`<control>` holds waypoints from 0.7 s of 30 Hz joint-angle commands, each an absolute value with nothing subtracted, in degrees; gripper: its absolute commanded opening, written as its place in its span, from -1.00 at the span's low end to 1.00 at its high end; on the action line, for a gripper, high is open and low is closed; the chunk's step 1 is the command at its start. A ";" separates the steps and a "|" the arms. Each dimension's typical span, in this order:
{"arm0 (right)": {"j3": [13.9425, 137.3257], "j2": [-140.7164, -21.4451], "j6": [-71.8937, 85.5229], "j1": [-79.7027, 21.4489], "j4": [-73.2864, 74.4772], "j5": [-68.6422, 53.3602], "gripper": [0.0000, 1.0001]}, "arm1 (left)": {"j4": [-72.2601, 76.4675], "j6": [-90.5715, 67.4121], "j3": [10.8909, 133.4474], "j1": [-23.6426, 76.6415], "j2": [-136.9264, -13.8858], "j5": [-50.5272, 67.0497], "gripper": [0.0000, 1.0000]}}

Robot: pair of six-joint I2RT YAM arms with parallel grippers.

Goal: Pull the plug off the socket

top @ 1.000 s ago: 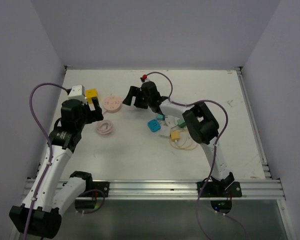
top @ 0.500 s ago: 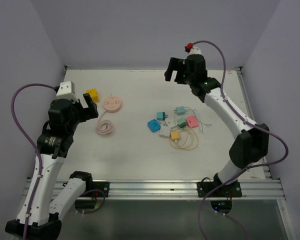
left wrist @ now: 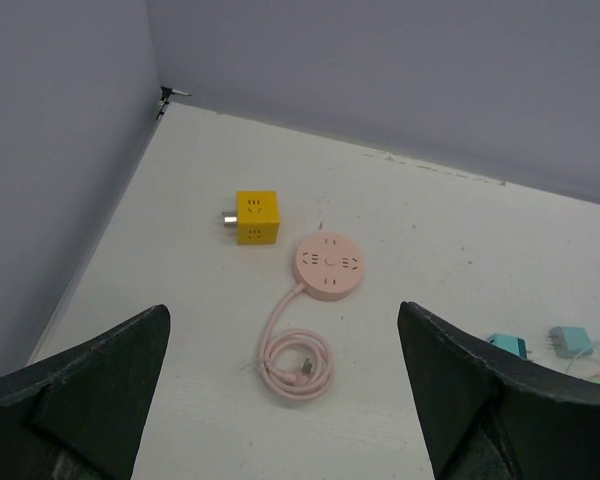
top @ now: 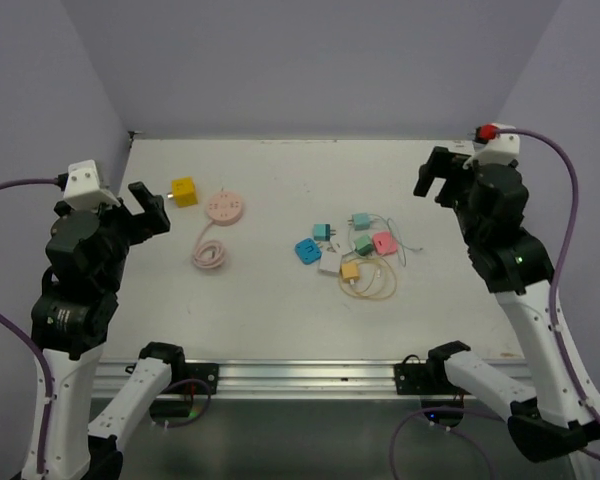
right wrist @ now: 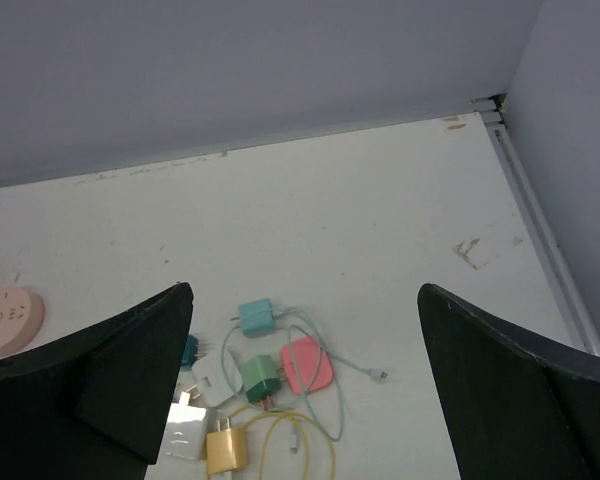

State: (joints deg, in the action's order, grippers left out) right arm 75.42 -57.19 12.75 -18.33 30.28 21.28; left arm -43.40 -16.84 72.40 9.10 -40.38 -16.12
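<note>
A yellow cube socket (top: 183, 190) (left wrist: 257, 217) sits at the table's back left, with its own metal prongs sticking out of its left face. Beside it lies a round pink socket (top: 225, 208) (left wrist: 328, 266) whose pink cable (left wrist: 293, 362) is coiled in front of it. My left gripper (top: 152, 208) (left wrist: 283, 310) hangs open high above the table's left side, empty. Above the right side my right gripper (top: 435, 178) (right wrist: 305, 290) is open and empty too. Neither gripper touches anything.
A heap of small chargers and thin cables (top: 350, 250) (right wrist: 260, 375), in blue, teal, green, pink, white and yellow, lies mid-table. Walls close the table at the left, back and right, and a metal rail (top: 507, 250) runs along its right edge.
Both arms have lifted up and drawn back from the table. The right arm swung from near the pink socket over to the right side. The left arm pulled away to the left.
</note>
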 commanded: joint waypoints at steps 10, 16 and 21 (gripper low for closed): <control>63.99 -29.19 8.88 -18.28 31.56 24.52 0.98 | -49.13 -16.61 78.05 11.07 -36.74 -22.23 0.99; 57.58 -19.08 10.81 -18.28 30.59 26.37 0.98 | -49.40 -17.40 75.68 11.25 -35.16 -21.62 0.99; 52.48 -13.72 10.55 -18.19 29.88 26.10 0.98 | -49.13 -17.58 73.13 11.16 -33.84 -21.45 0.99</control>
State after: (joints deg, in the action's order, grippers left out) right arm 54.19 -15.49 10.61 -18.33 31.88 24.97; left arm -48.62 -16.97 74.35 10.96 -34.48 -21.23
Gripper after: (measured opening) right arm 0.987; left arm 0.994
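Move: The pink round socket lies about 23 cm ahead of the left hand, 9 cm to its right and some 36 cm below. The yellow cube is 27 cm ahead and 2 cm left of that hand; the coiled cord 9 cm ahead and 6 cm right. From the right hand, the socket is 14 cm ahead, 48 cm left; the teal plug about 10 ahead, 13 left; the pink plug 4 ahead, 6 left, all some 36 cm lower. The pink plug and its scattered neighbours are left behind as the right hand, empty and wide open, draws back about 15 cm and 6 cm to the right, rising some 4 cm, then sinking again while its fingertips tilt up nearly 20 degrees. The left hand, also open and empty, eases back about 4 cm from the round socket and drifts slightly left, lifting a little before it dips. ##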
